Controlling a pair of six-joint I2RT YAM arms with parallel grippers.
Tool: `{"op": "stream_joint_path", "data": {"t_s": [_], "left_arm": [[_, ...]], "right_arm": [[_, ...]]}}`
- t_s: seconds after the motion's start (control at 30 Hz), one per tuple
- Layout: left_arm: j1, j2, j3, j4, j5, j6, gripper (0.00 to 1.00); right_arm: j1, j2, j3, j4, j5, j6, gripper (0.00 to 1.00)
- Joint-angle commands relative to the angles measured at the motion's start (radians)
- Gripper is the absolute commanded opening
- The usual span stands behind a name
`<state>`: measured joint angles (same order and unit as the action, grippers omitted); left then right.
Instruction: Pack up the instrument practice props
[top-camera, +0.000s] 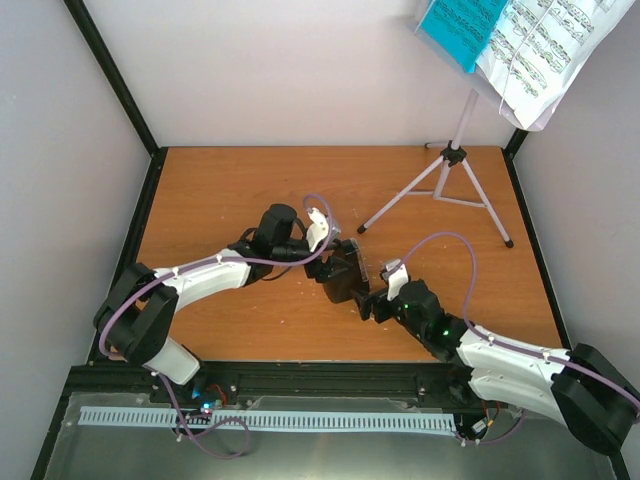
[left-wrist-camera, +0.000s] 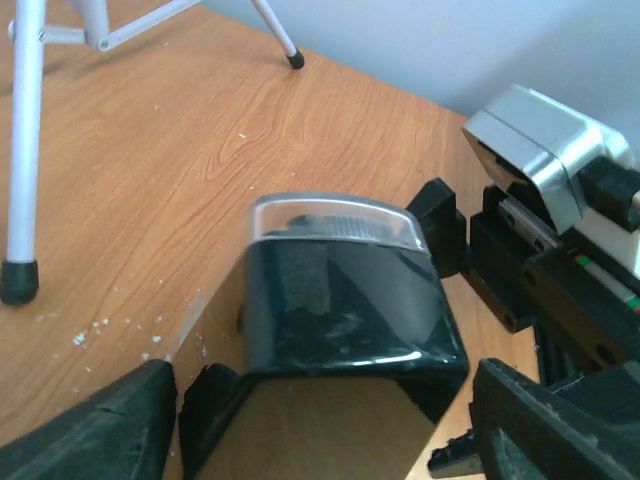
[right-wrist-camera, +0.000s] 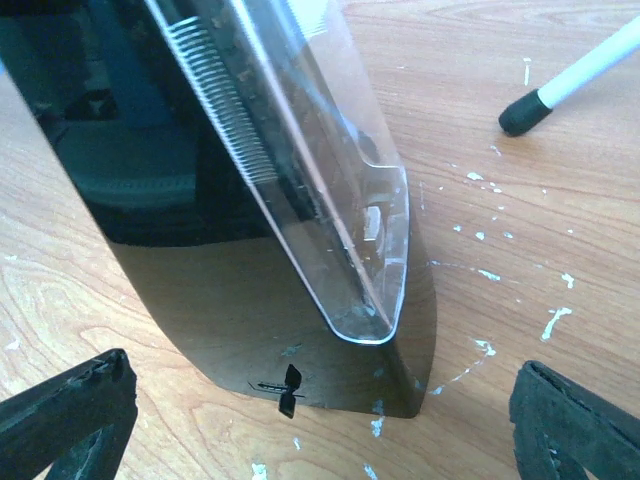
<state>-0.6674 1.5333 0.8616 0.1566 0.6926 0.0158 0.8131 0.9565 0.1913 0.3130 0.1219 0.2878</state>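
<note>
The small black pyramid metronome stands upright in the middle of the table, its clear front cover showing. My left gripper comes at it from the left; its open jaws straddle the metronome with nothing clamped. From the right, my right gripper faces the metronome, jaws wide open and short of it. At the back right stands the silver tripod music stand. White sheet music and a teal folder rest on its desk.
One tripod leg ends in a black foot just behind the metronome. Another foot lies beyond my right gripper. Black frame rails and grey walls enclose the wooden table. White flecks dot the wood.
</note>
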Motion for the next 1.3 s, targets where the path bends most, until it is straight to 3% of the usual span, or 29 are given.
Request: {"op": "stream_joint_path", "data": {"t_s": [0.0,0.3,0.47,0.8,1.27], "left_arm": [[0.002,-0.002,0.019,0.032,-0.048,-0.001,0.74],[0.003,0.032,0.076,0.020,-0.132,-0.150,0.48],[0.008,0.086,0.183,-0.076,-0.147,-0.214,0.41],[0.009,0.113,0.246,-0.139,-0.163,-0.259,0.40],[0.008,0.120,0.257,-0.151,-0.164,-0.284,0.39]], "right_arm": [[-0.020,-0.016,0.015,-0.031,-0.027,0.085,1.00],[-0.019,0.037,0.101,-0.142,-0.074,0.155,1.00],[-0.008,0.106,0.158,-0.195,-0.050,0.186,1.00],[0.041,0.259,0.228,-0.206,0.035,0.207,0.98],[0.051,0.320,0.255,-0.197,0.087,0.163,0.97]]}}
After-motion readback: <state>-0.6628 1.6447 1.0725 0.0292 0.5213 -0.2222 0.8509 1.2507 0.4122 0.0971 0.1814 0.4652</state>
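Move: The upright metronome has its narrow top just beyond the left fingers; its middle is about 2 cm back, 3 cm right and 7 cm below that hand. From the right hand its middle is some 6 cm ahead and 4 cm left, about level in height. The music stand's nearest foot is roughly 10 cm ahead, 5 cm right and 16 cm below the left hand. The left pinches the metronome's top and takes it 5 cm forward; the open right hand sinks 4 cm. ##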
